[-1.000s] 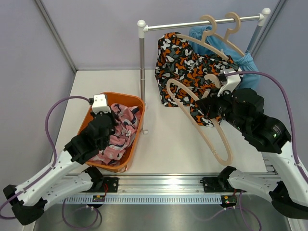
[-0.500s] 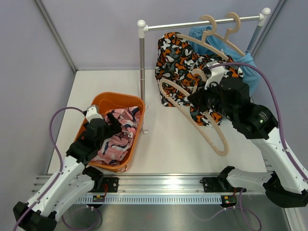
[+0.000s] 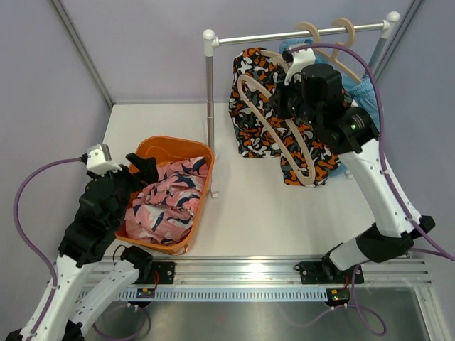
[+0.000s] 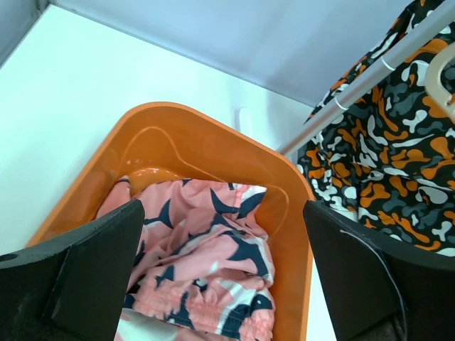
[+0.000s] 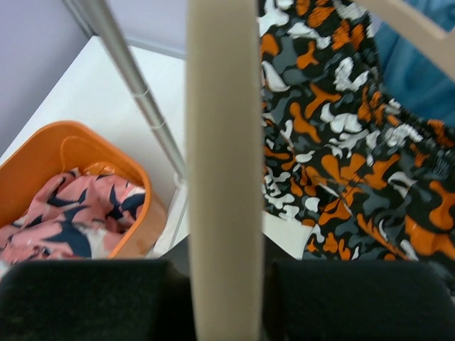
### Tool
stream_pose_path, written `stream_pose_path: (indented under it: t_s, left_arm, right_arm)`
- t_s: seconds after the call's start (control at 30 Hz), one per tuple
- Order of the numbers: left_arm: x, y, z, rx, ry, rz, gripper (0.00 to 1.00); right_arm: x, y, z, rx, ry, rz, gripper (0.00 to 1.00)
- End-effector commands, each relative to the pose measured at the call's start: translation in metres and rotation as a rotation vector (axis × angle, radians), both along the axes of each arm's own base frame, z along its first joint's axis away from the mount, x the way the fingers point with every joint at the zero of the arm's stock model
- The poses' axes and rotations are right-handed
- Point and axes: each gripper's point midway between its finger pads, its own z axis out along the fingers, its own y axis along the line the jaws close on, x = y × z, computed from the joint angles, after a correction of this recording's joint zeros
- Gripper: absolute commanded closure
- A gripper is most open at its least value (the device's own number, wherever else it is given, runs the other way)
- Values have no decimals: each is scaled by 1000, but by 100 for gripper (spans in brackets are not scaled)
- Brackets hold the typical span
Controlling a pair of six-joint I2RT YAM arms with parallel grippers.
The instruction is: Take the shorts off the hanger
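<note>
Pink shorts [image 3: 167, 202] with navy and white blotches lie crumpled in the orange basket [image 3: 153, 142]. My left gripper [image 3: 138, 174] hovers just above their near left side, open and holding nothing; its wrist view shows the pink shorts [image 4: 199, 256] between the spread fingers [image 4: 92, 270]. Black shorts [image 3: 259, 106] with orange and white blotches hang from the rail [image 3: 284, 37]. Light blue shorts [image 3: 362, 92] hang behind them. My right gripper [image 3: 288, 99] is shut on a bare beige hanger [image 3: 274, 124], which it holds in front of the black shorts [image 5: 334, 142].
The rail's white post [image 3: 210, 106] stands between the basket and the hanging clothes. Two more beige hanger hooks [image 3: 327, 32] sit on the rail near its right end. Purple walls close in the table at the back and sides.
My left gripper has opened, let go of the pink shorts in the basket and drawn back to the left. My right gripper has lifted the bare hanger up toward the rail.
</note>
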Motion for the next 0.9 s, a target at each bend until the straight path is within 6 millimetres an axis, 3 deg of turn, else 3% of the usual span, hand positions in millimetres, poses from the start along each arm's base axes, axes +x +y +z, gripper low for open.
stream_pose_path:
  t_s: [0.0, 0.03, 0.07, 0.1, 0.13, 0.2, 0.23, 0.47, 0.67, 0.87]
  left_arm:
    - [-5, 11, 1, 56, -8, 28, 1]
    - [-8, 11, 2, 49, -21, 15, 1]
    - [-8, 9, -4, 48, -14, 7, 1]
    - [-9, 7, -5, 43, -20, -6, 1]
    - [-12, 7, -5, 36, -28, -12, 1]
    - [-13, 7, -13, 37, -18, -18, 1]
    - [-15, 7, -14, 32, -23, -20, 1]
    - [-24, 9, -24, 45, -18, -39, 1]
    - [-27, 9, -28, 64, -11, -54, 1]
    - [-28, 6, -30, 61, -8, -72, 1]
  right_arm:
    - [29, -1, 21, 21, -58, 3, 100]
    - [36, 1, 21, 19, -59, 9, 100]
    - [42, -1, 34, 22, -94, 10, 100]
    - [55, 7, 25, 10, -78, 24, 100]
    - [58, 8, 37, 22, -107, 34, 100]
    - [73, 19, 28, 18, -89, 59, 100]
    - [76, 20, 35, 12, -115, 69, 100]
    - [103, 36, 31, 37, -145, 71, 100]
    - [113, 40, 41, 64, -201, 60, 100]
    - [109, 38, 56, 114, -234, 49, 100]
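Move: My right hand keeps its pinch on the empty hanger. The free stretch of rail is some 14 cm ahead, about 5 cm to the left and 8 cm above. The camo shorts hang about 12 cm ahead, in line sideways, roughly 17 cm lower. The nearest hanger hook is about 14 cm ahead, 7 cm right and 8 cm up. From my open left hand, that rail spot lies about 24 cm ahead, 32 cm right and 20 cm up. I carry the empty hanger forward with my right hand, about 12 cm and some 4 cm left, nearly level, up to the rail left of the hooks already there, slowing as I near it and tipping the fingers up slightly at the end; my grip stays shut. My left hand, empty and still open, eases a few centimetres down and back by the basket. ##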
